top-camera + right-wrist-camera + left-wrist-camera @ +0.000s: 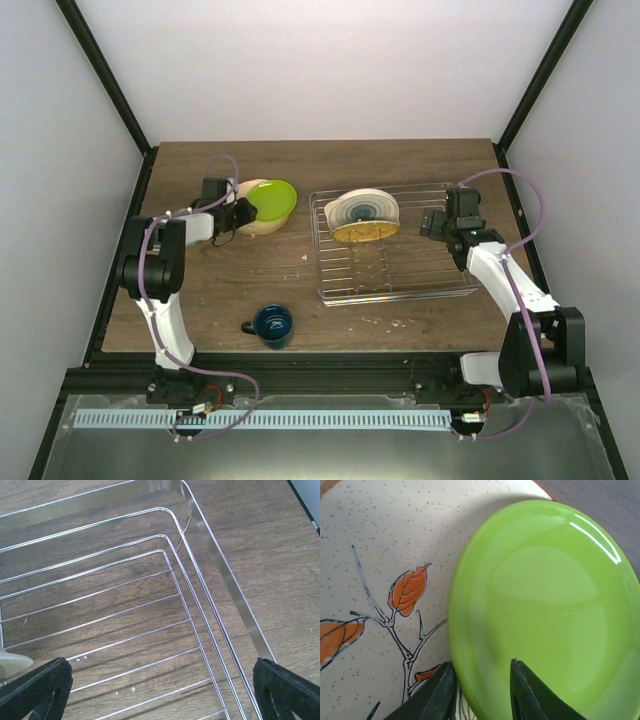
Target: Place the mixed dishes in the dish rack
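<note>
In the left wrist view the lime green plate (545, 605) lies tilted on the tan plate with the leaf drawing (380, 545). My left gripper (482, 680) is closing on the green plate's near rim, one finger above it and one below. From above, this pair (272, 200) sits at the back left of the table. The dish rack (395, 290) holds a cream plate with teal rings (362, 208) and a yellow-orange plate (365, 232), both upright. My right gripper (162, 685) hangs open over the rack's right side (215, 565), holding nothing. A dark blue mug (272, 323) stands near the front.
The rack's raised metal rim (235, 595) runs just left of my right finger. A pale plate edge (10, 662) shows at the lower left of the right wrist view. Black frame posts (110, 80) flank the table. White crumbs (400, 322) lie in front of the rack.
</note>
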`<control>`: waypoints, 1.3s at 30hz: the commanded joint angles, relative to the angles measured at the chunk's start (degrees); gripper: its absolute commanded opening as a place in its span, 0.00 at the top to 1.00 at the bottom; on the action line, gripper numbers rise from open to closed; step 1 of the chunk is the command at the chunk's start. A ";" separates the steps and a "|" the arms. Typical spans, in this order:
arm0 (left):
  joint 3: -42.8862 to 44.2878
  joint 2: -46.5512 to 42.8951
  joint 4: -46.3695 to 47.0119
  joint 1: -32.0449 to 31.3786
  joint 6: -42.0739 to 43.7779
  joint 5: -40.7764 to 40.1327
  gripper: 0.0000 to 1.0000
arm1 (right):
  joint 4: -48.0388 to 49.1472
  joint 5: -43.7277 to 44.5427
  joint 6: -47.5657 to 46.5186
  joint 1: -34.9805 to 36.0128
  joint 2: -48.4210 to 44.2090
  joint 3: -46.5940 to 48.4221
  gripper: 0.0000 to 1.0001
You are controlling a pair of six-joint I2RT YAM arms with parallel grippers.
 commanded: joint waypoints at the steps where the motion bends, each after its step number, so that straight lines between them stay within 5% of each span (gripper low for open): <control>1: -1.95 3.69 -5.26 -0.26 -1.27 2.05 0.73 | -0.33 -0.15 -0.09 -0.25 0.52 1.72 0.00; 8: -1.75 2.64 -5.79 0.01 -0.82 2.21 0.99 | -0.28 -0.27 -0.16 -0.29 0.54 1.74 0.00; 18: -4.61 -6.19 -3.35 1.92 -1.23 2.94 1.00 | -0.19 0.53 -0.01 -0.27 0.18 1.74 0.00; 26: -3.40 -23.30 -8.16 1.29 6.72 -7.02 1.00 | 0.02 0.77 0.06 -0.25 0.42 1.68 0.00; 35: -5.24 -38.07 -8.25 -5.40 18.17 -17.84 1.00 | -0.78 2.84 1.17 -0.26 1.61 1.90 0.00; 39: -6.38 -42.22 -8.22 -13.74 26.57 -24.23 1.00 | -2.06 4.91 2.15 -0.33 2.73 2.47 0.00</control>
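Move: The lime-green plate lies on the patterned plate, its middle about 4 cm ahead of my left hand, 5 cm to the right and a centimetre lower; its near-left rim is already between my half-open fingers. The patterned plate's middle is roughly 1 cm ahead, 2 cm right and 3 cm below that hand. The yellow plate standing in the rack is some 27 cm right and 4 cm back. From my right hand the green plate is about 13 cm ahead, 38 cm left and 13 cm below. I finish closing my left fingers on the near-left rim of the green plate, sinking barely half a centimetre as they pinch it, then lift it fast off the patterned plate, about 23 cm up, drawing back some 6 cm. On the way up I veer slightly left and come back, while the wrist tips the fingers up from their steep downward slant by about 30 degrees. ##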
